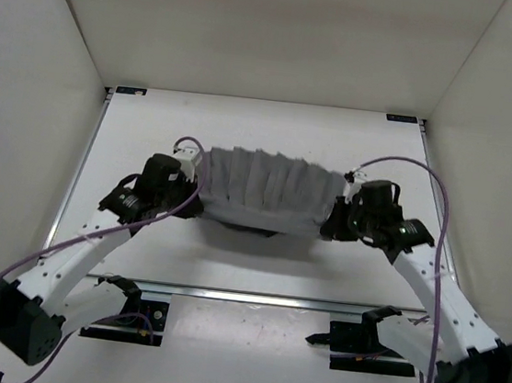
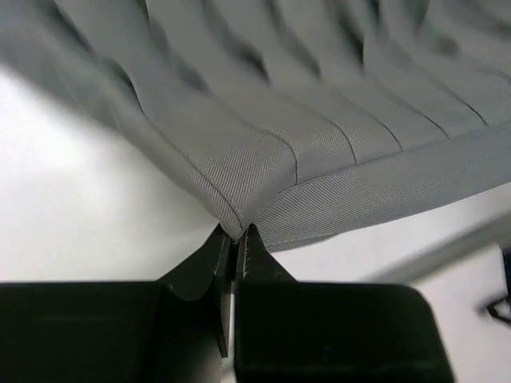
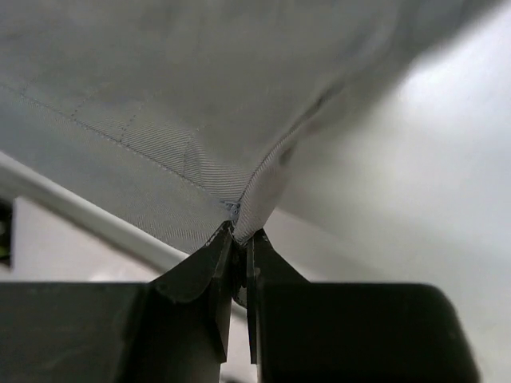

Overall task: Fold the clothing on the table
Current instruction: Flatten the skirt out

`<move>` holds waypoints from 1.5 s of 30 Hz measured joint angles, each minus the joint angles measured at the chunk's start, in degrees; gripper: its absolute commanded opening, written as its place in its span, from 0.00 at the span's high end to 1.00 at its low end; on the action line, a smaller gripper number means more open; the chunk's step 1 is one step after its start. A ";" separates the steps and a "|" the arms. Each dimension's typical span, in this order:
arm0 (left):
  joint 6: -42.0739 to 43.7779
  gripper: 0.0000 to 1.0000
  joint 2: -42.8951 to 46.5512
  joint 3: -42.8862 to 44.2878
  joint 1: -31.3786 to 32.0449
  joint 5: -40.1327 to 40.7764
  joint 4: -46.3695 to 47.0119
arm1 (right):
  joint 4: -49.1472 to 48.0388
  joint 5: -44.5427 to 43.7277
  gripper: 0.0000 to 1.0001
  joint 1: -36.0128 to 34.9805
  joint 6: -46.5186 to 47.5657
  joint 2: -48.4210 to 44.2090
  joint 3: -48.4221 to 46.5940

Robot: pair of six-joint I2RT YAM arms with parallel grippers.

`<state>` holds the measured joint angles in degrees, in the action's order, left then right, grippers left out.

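The grey clothing hangs stretched between my two grippers above the white table, creased in pleat-like folds, with a shadow under its lower edge. My left gripper is shut on its left corner; in the left wrist view the corner of the clothing is pinched at the left gripper. My right gripper is shut on the right corner; the right wrist view shows the hemmed corner of the clothing clamped in the right gripper.
White enclosure walls stand on the left, right and back. A metal rail runs across the near table edge, with both arm bases just below it. Purple cables loop from each arm.
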<state>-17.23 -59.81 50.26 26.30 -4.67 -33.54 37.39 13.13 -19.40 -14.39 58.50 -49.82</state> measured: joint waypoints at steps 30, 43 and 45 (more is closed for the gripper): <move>-1.49 1.00 -35.71 39.58 -12.59 -7.93 -6.95 | -6.49 12.70 1.00 11.63 -1.57 23.63 -22.25; 3.17 1.00 -27.58 50.47 -4.79 2.86 0.24 | -11.06 7.06 1.00 15.15 4.76 17.53 -39.91; 2.78 1.00 -20.13 37.97 -4.24 2.14 1.75 | -10.67 7.26 1.00 13.92 4.24 11.87 -28.68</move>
<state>-14.46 -79.94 88.23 22.06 -2.52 -31.79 26.72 20.38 -5.48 -10.15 70.37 -78.50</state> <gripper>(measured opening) 0.110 0.055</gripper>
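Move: Both hands hold the grey skirt by its waistband corners over open table. From the left hand, the table spot it is to lie on is about 10 cm ahead, 15 to the right and 16 below; the skirt's middle trails some 7 cm ahead, 15 right and 5 below. From the right hand, the spot is about 10 cm ahead, 15 to the left and 16 below, the skirt's middle some 8 ahead, 15 left and 5 below. Still pinching the waistband corners, both hands ease back about 3 cm and dip low, then whip the skirt forward and up together, over 20 cm each way, fingertips tilting up by some 40 degrees. Past the farthest reach they pull back towards the arms, and at the very end start to sink, keeping their hold. ##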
